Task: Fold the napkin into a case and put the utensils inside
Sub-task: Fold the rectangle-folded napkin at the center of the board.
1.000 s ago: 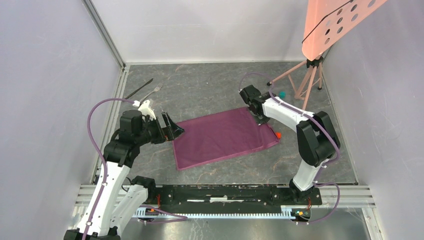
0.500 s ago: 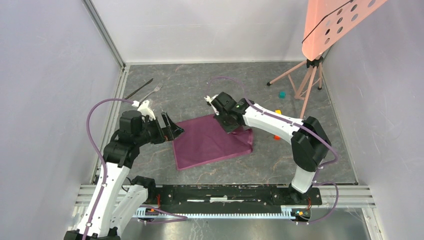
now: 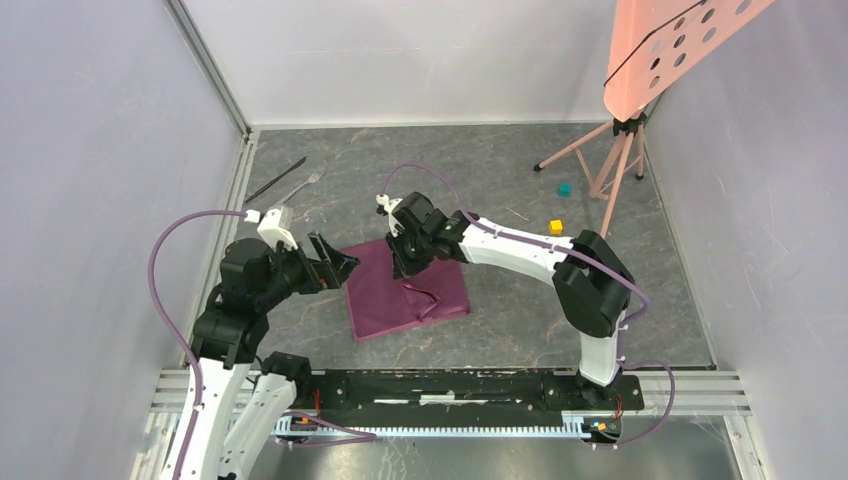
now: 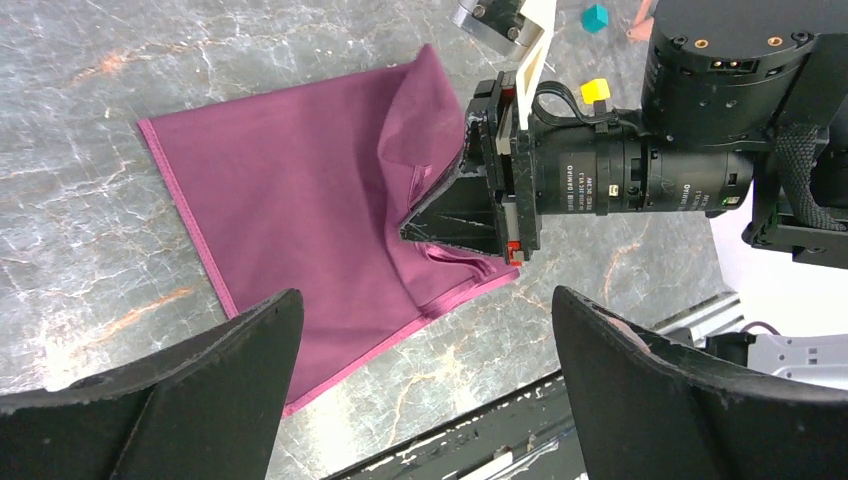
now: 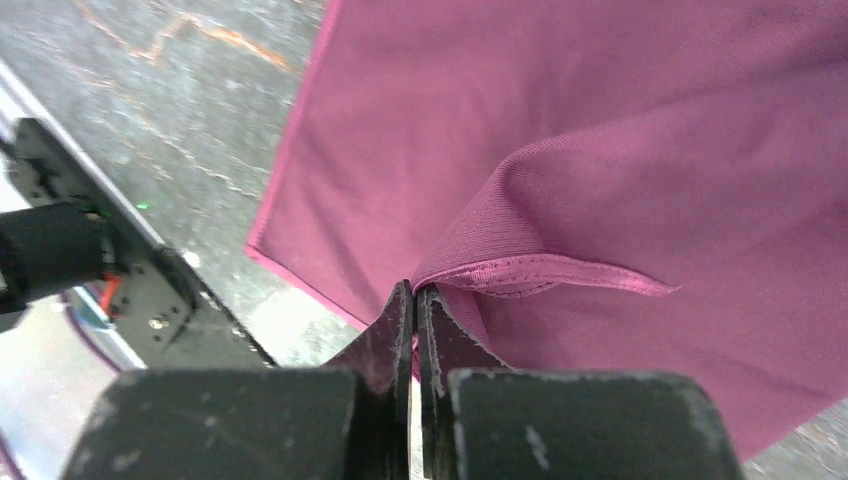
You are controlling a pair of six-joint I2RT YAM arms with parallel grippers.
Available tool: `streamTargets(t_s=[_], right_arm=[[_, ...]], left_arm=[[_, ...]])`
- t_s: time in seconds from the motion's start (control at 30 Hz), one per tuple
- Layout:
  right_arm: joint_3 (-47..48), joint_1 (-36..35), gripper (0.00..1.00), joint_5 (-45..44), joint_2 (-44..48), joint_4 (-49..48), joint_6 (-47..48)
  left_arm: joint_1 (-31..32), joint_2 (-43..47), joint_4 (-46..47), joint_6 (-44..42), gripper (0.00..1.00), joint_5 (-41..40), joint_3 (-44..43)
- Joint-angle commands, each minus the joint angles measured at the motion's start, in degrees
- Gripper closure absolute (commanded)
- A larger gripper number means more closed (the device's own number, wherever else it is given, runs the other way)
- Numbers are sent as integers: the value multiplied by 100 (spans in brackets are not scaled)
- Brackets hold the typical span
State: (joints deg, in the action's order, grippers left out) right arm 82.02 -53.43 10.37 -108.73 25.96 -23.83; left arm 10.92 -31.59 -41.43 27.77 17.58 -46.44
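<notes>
The plum-purple napkin [image 3: 400, 295] lies mid-table, its right part pulled over to the left in a loose fold. It also shows in the left wrist view [image 4: 300, 200] and the right wrist view [image 5: 640, 130]. My right gripper [image 3: 402, 262] is shut on a hemmed edge of the napkin [image 5: 540, 272] and holds it above the lower layer. My left gripper [image 3: 335, 262] is open and empty just left of the napkin's left edge. The silver fork [image 3: 303, 185] and the dark knife [image 3: 277, 177] lie side by side at the far left of the table.
A yellow cube [image 3: 555, 227] and a teal cube [image 3: 564, 188] lie right of the napkin. A pink tripod stand [image 3: 610, 165] with a perforated pink panel stands at the back right. Metal rails run along the left and near edges.
My right gripper has carried the napkin's right edge leftward across the cloth, folding it over. The left arm has drawn back slightly, gripper still open. The cubes are uncovered now.
</notes>
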Motion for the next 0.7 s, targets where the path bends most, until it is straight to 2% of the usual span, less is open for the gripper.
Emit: streamTargets(t_s=[0.0,0.67], right_arm=[[139,-91,100,478,-139,-664,-519],[549,-377,100,932,-708,-994,-837]], left_arm=[[7,199,201,-119,0,-201,38],[7,347,189,-105,0,-316,42]])
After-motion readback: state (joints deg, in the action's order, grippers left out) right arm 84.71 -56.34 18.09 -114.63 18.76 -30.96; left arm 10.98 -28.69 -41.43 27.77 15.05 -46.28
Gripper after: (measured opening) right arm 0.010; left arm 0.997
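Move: Ahead of the right hand's path, the middle of the napkin's left edge lies about 11 cm to this hand's left, 4 cm back and some 5 cm below; the hand already pinches the napkin's lifted right end. From the same hand, the near left corner is roughly 10 cm left and 14 cm back, and the right-hand fold about 14 cm right and 3 cm back. From the left hand, that left edge is some 3 cm right, 2 cm ahead and 19 cm below. Carrying the pinched end on across the napkin, the right hand travels about 5 cm left and 2.5 cm back towards the left edge, dipping a centimetre or two midway and then partly rising again. Its fingers stay shut on the cloth while the wrist tilts some 10 degrees. ##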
